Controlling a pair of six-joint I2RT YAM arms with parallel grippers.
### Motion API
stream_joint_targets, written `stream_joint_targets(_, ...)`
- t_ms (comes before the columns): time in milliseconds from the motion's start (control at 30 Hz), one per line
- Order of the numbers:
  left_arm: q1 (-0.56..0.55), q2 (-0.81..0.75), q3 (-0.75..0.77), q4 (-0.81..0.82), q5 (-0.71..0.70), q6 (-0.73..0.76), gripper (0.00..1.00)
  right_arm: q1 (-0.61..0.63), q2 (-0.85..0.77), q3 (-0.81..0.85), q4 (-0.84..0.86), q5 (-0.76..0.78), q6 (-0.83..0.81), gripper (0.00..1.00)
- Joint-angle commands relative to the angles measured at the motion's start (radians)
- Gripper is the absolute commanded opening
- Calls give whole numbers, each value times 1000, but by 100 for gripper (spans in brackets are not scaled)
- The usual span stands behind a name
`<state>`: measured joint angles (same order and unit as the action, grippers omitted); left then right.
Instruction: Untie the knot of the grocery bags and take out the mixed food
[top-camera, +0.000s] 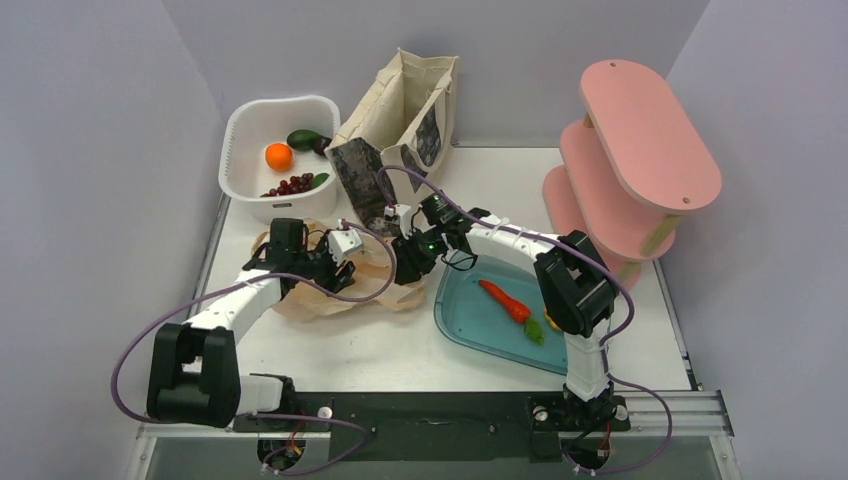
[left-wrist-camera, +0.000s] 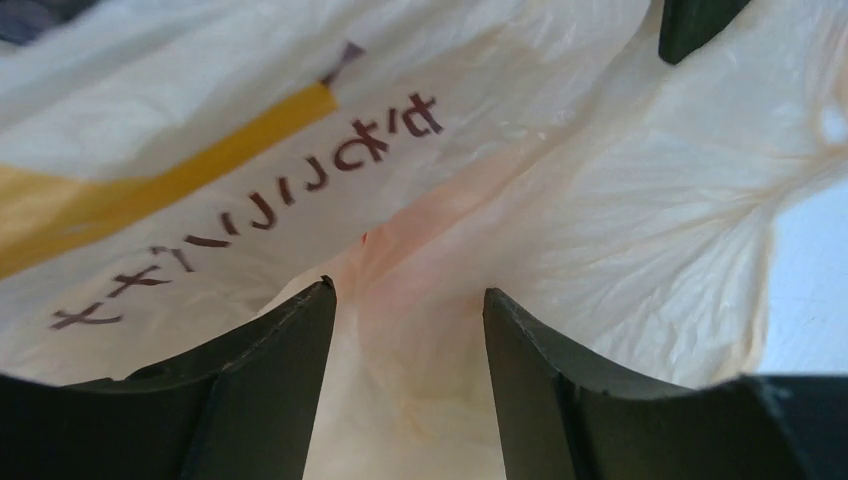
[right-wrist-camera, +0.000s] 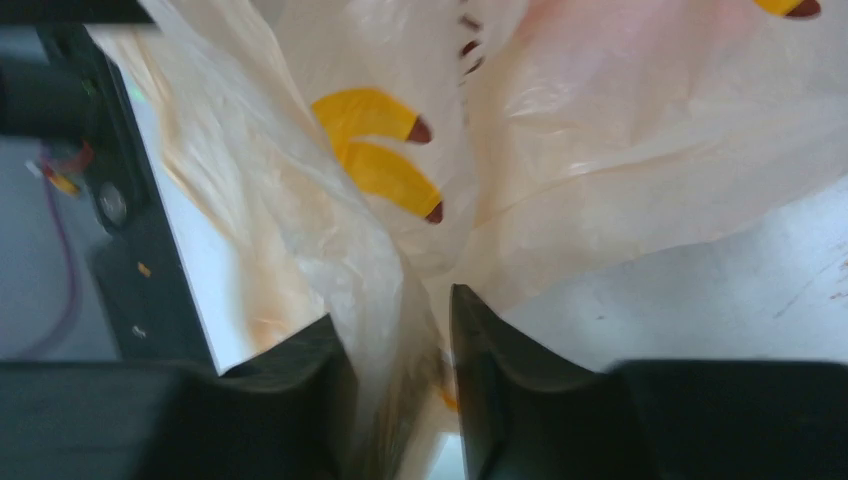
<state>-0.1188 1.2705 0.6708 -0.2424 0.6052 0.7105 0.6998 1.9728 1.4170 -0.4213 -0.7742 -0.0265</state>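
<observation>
The peach-orange plastic bag (top-camera: 325, 292) lies crumpled on the table between my two grippers. My left gripper (top-camera: 343, 252) is closing on a fold of its film; in the left wrist view (left-wrist-camera: 405, 295) the creases run into the gap. My right gripper (top-camera: 408, 258) is opening around a bunched strip of the same bag (right-wrist-camera: 395, 310). I cannot pick out the knot. An orange carrot (top-camera: 505, 301) with a green top lies in the teal tray (top-camera: 462, 322). A dark avocado (top-camera: 303, 139) sits in the white basket (top-camera: 240, 125). The cream tote (top-camera: 400, 120) stands open behind the bag.
The white basket also holds a round orange fruit (top-camera: 279, 156) and dark grapes (top-camera: 290, 185). A pink tiered shelf (top-camera: 640, 150) stands at the back right. A small yellow item (top-camera: 552, 322) lies in the tray, partly hidden by the right arm.
</observation>
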Motion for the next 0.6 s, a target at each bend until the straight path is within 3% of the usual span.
stream_joint_targets(0, -33, 98, 69, 17, 40, -43, 55, -7, -2, -29, 200, 31, 261, 38)
stream_joint_targets(33, -40, 121, 75, -23, 58, -28, 55, -7, 1, -32, 221, 45, 299, 49)
stream_joint_targets(100, -47, 137, 87, -88, 97, 47, 38, -5, 6, -36, 279, 114, 400, 57)
stream_joint_targets(133, -47, 134, 86, -109, 125, 71, 30, -4, 8, -36, 312, 127, 455, 59)
stream_joint_targets(167, -51, 114, 82, -123, 135, 101, 15, -1, 15, -35, 325, 147, 478, 60)
stream_joint_targets(233, -57, 51, 21, -73, 159, 109, 0, 4, 30, -27, 359, 153, 538, 61)
stream_joint_targets(333, -81, -42, -51, 69, 153, 95, 0, 17, 58, -7, 385, 154, 577, 61)
stream_joint_targets(567, -178, -84, -86, 120, 130, 100, 0, 46, 108, 16, 400, 153, 616, 75)
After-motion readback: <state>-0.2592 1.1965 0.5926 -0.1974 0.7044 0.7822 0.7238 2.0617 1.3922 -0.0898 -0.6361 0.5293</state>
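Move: The bag film my left hand goes for lies about 2 cm to its right, 2 cm back and 3 cm below. My right hand, its fingers still nearly shut on the bag's edge, is heading for film some 3 cm ahead, 4 cm to its left and 3 cm lower. From the right hand, the canvas bag stands roughly 20 cm ahead and level sideways, and the blue tray about 26 cm to the right, 8 cm back and 6 cm lower. I dip my left hand about 3 cm into the grocery bag, shut its fingers fully to pinch the film, then draw it up, right and back while it turns slightly clockwise. Meanwhile I spread my right fingers, letting go of the bag's edge, and reach some 5 cm left and forward, finally sinking a little, with the wrist swinging about 20 degrees clockwise. ##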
